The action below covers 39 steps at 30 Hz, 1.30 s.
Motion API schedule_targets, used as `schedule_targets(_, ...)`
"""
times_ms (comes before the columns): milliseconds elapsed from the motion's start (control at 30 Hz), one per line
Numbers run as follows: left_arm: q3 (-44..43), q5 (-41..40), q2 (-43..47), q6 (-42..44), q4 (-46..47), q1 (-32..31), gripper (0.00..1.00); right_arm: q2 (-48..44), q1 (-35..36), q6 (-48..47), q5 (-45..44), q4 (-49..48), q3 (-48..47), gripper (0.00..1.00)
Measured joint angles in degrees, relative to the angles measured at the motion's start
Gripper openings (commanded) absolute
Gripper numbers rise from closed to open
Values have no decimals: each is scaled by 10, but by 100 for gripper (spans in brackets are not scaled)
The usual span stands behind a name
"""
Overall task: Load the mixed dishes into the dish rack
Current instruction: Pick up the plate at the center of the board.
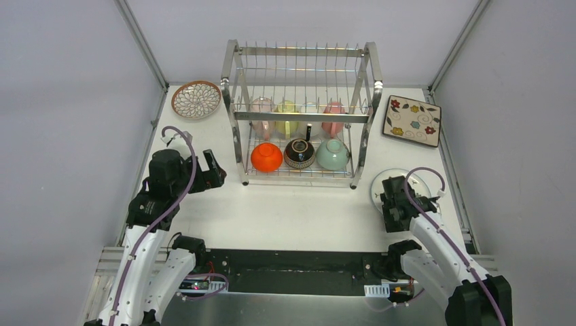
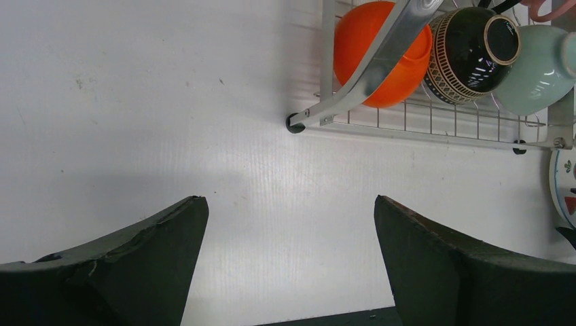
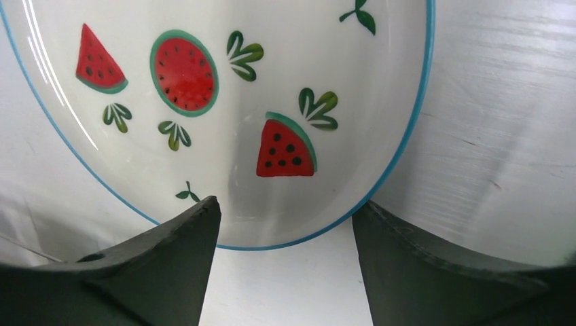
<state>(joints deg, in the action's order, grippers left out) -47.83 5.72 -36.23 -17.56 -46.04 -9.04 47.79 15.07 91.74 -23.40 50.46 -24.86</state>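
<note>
The steel dish rack [image 1: 299,50] stands at the back middle. Its bottom tier holds an orange bowl [image 1: 266,157], a brown bowl [image 1: 299,153] and a mint bowl [image 1: 333,155]; several pastel cups [image 1: 286,112] sit behind them. A white plate with red fruit pictures and a blue rim [image 3: 204,136] lies flat right of the rack. My right gripper [image 3: 285,202] is open, low over the plate's near rim, with its fingers either side of that edge. My left gripper [image 2: 291,198] hangs open over bare table, left of the rack's front corner [image 2: 295,123].
A brown-rimmed petal-pattern plate [image 1: 196,99] lies at the back left beside the rack. A square floral plate [image 1: 411,121] lies at the back right. Grey walls close in both sides, and the arm bases occupy the near edge.
</note>
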Motion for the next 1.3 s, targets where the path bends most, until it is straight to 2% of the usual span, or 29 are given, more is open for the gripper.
schedule_targets(367,0,-7,2,0,0,0,97,-49,-1,-28,-22,-105,50,62)
schedule_targets(700,0,-7,3,0,0,0,96,11,-18,-14,-29,-142,43,44)
schedule_targets(900,0,-7,3,0,0,0,96,48,-28,-3,-31,-168,35,22)
schedule_targets(967,0,-7,3,0,0,0,96,51,-32,3,-39,-170,35,4)
schedule_targets(1000,0,-7,3,0,0,0,96,52,-34,7,-44,-172,36,0)
schedule_targets(1300,0,-7,3,0,0,0,96,58,-42,3,-60,-191,35,0)
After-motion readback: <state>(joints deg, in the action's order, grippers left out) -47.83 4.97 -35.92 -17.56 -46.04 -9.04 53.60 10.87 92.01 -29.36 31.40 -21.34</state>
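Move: The watermelon plate's middle lies about 7 cm ahead of the right hand, barely 1 cm to its right and 1 cm lower, with the near rim close to the open fingertips. The dish rack's near right foot stands roughly 9 cm ahead and 13 cm left of this hand; the flowered square plate is some 29 cm ahead and 4 cm right. From the left hand, the watermelon plate lies about 55 cm right, 3 cm ahead and 19 cm down. The watermelon plate is pushed along the table, away from the base and leftward towards the rack, as the right hand goes forward about 5 cm, staying low, then drifts some 2 cm right. Its fingers tip outward about 10 degrees and turn slightly clockwise, closing from wide open to pinch the plate's near right rim. ##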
